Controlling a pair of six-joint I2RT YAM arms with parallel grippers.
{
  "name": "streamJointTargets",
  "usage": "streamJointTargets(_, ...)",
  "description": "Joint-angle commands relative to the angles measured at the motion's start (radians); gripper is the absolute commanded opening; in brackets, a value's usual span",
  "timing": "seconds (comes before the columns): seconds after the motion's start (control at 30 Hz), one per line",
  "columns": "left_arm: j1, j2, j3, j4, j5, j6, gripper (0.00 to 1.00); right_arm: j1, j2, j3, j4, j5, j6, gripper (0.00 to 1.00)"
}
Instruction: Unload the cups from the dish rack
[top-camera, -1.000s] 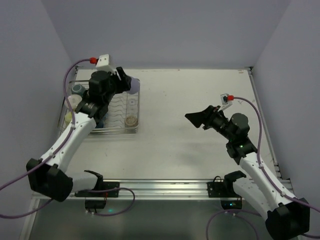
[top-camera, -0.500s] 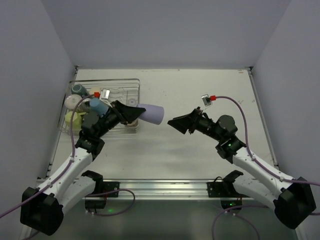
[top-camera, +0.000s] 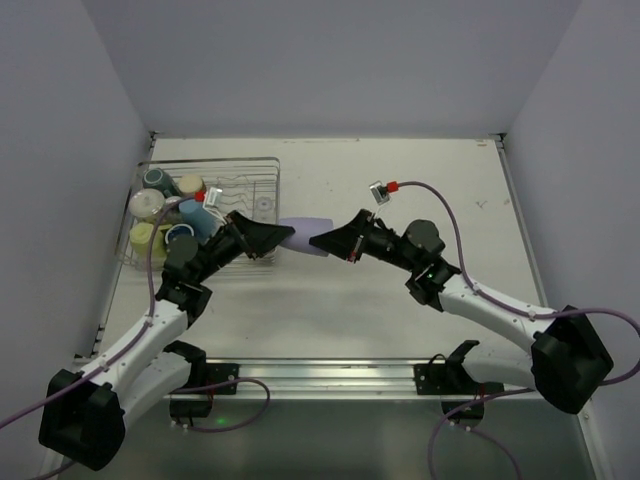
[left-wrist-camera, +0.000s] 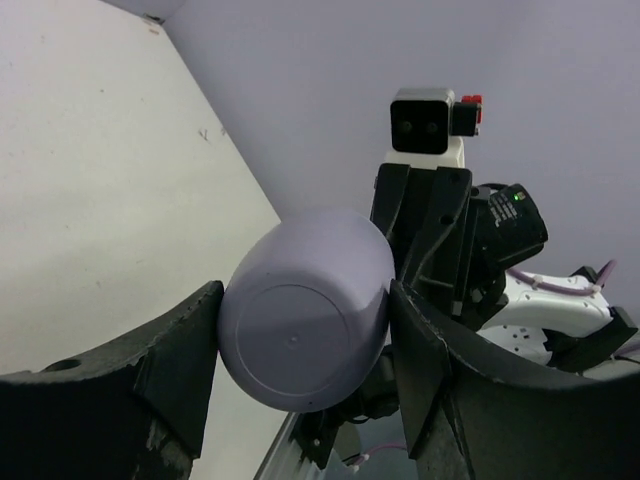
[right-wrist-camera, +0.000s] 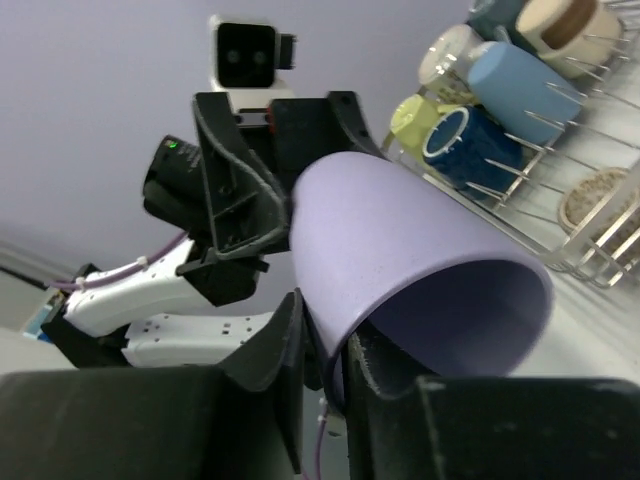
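A lavender cup (top-camera: 305, 232) hangs on its side above the table, just right of the dish rack (top-camera: 268, 168). My left gripper (top-camera: 285, 235) is shut on its base end; the round bottom (left-wrist-camera: 300, 320) sits squeezed between both fingers. My right gripper (top-camera: 322, 240) is shut on the cup's rim (right-wrist-camera: 400, 260), one finger inside the mouth and one outside. Several more cups stay in the rack: dark teal (top-camera: 155, 180), tan (top-camera: 190, 186), light blue (top-camera: 195, 210), pale yellow (top-camera: 140, 237) and navy (top-camera: 180, 237).
The wire rack (right-wrist-camera: 600, 240) fills the far left corner, close to the left wall. A metal rail (top-camera: 330, 375) with both arm bases runs along the near edge. Bare tabletop (top-camera: 420, 180) spreads right of the rack to the right wall.
My left arm has carried the lavender cup out of the rack toward the table's middle. My right gripper has swung left to meet it and shut on the rim.
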Motion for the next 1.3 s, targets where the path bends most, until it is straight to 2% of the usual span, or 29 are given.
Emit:
streamJointTargets(0.0,-0.006,-0.013,0.014,0.020,0.023,0.050,0.46,0.008,0.013,0.044,0.119,0.067,0.029,0.10)
streamJointTargets(0.03,-0.006,-0.028,0.032,-0.071,0.016,0.085,0.69,0.007,-0.001,0.048,0.055,0.085,0.019,0.04)
streamJointTargets(0.07,-0.006,-0.037,0.090,-0.133,0.006,0.124,0.78,0.007,-0.012,0.061,0.000,0.120,-0.028,0.00)
streamJointTargets(0.1,-0.006,-0.048,0.130,-0.288,-0.012,0.224,0.85,0.007,-0.021,0.103,-0.076,0.137,-0.062,0.00)
streamJointTargets(0.13,-0.006,-0.066,0.170,-0.376,-0.067,0.281,0.95,0.005,-0.036,0.129,-0.240,0.159,-0.102,0.00)
streamJointTargets(0.2,-0.006,-0.097,0.291,-0.597,-0.150,0.433,1.00,0.005,-0.050,0.209,-0.394,0.235,-0.220,0.00)
streamJointTargets(0.23,-0.006,-0.108,0.319,-0.657,-0.228,0.473,1.00,-0.007,-0.053,0.237,-0.548,0.261,-0.260,0.00)
streamJointTargets(0.33,-0.006,-0.158,0.382,-0.822,-0.341,0.590,1.00,-0.073,-0.040,0.344,-0.802,0.324,-0.397,0.00)
streamJointTargets(0.47,-0.006,-0.223,0.320,-0.896,-0.382,0.655,1.00,-0.229,0.058,0.461,-1.009,0.303,-0.542,0.00)
streamJointTargets(0.57,-0.006,-0.252,0.272,-0.928,-0.388,0.702,1.00,-0.315,0.167,0.603,-1.181,0.393,-0.642,0.00)
streamJointTargets(0.63,-0.006,-0.269,0.253,-0.943,-0.400,0.736,1.00,-0.357,0.294,0.715,-1.278,0.458,-0.682,0.00)
streamJointTargets(0.8,-0.006,-0.278,0.221,-0.940,-0.391,0.765,1.00,-0.414,0.531,0.980,-1.408,0.532,-0.794,0.00)
streamJointTargets(0.93,-0.006,-0.278,0.223,-0.937,-0.350,0.770,1.00,-0.469,0.742,1.168,-1.581,0.616,-0.856,0.00)
streamJointTargets(1.0,-0.015,-0.278,0.223,-0.936,-0.348,0.770,1.00,-0.489,0.781,1.213,-1.606,0.630,-0.885,0.00)
streamJointTargets(1.2,-0.044,-0.263,0.224,-0.937,-0.362,0.773,1.00,-0.569,0.850,1.199,-1.584,0.510,-0.911,0.02)
streamJointTargets(1.27,-0.046,-0.260,0.223,-0.942,-0.363,0.776,1.00,-0.579,0.882,1.203,-1.585,0.516,-0.914,0.03)
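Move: The purple cup lies on its side in the air between the hands: the left hand still holds its base end, the middle about 4 cm to its right and 1 cm ahead; from the right hand, closing at the rim, the middle is roughly 4 cm left and 2 cm ahead. The speckled cup in the rack is some 15 cm ahead, 9 cm left and 25 cm below the left hand, the clear glass 6 cm beyond the speckled cup. The right fingers finish closing and pinch the purple cup's rim as the left hand opens wide, lets go of the base and backs off about 8 cm to the left, rising briefly and then sinking. The right hand then carries the cup forward and right, some 25 cm each way, and increasingly down towards the clear far-right table, turning its fingers from sideways to downward. ##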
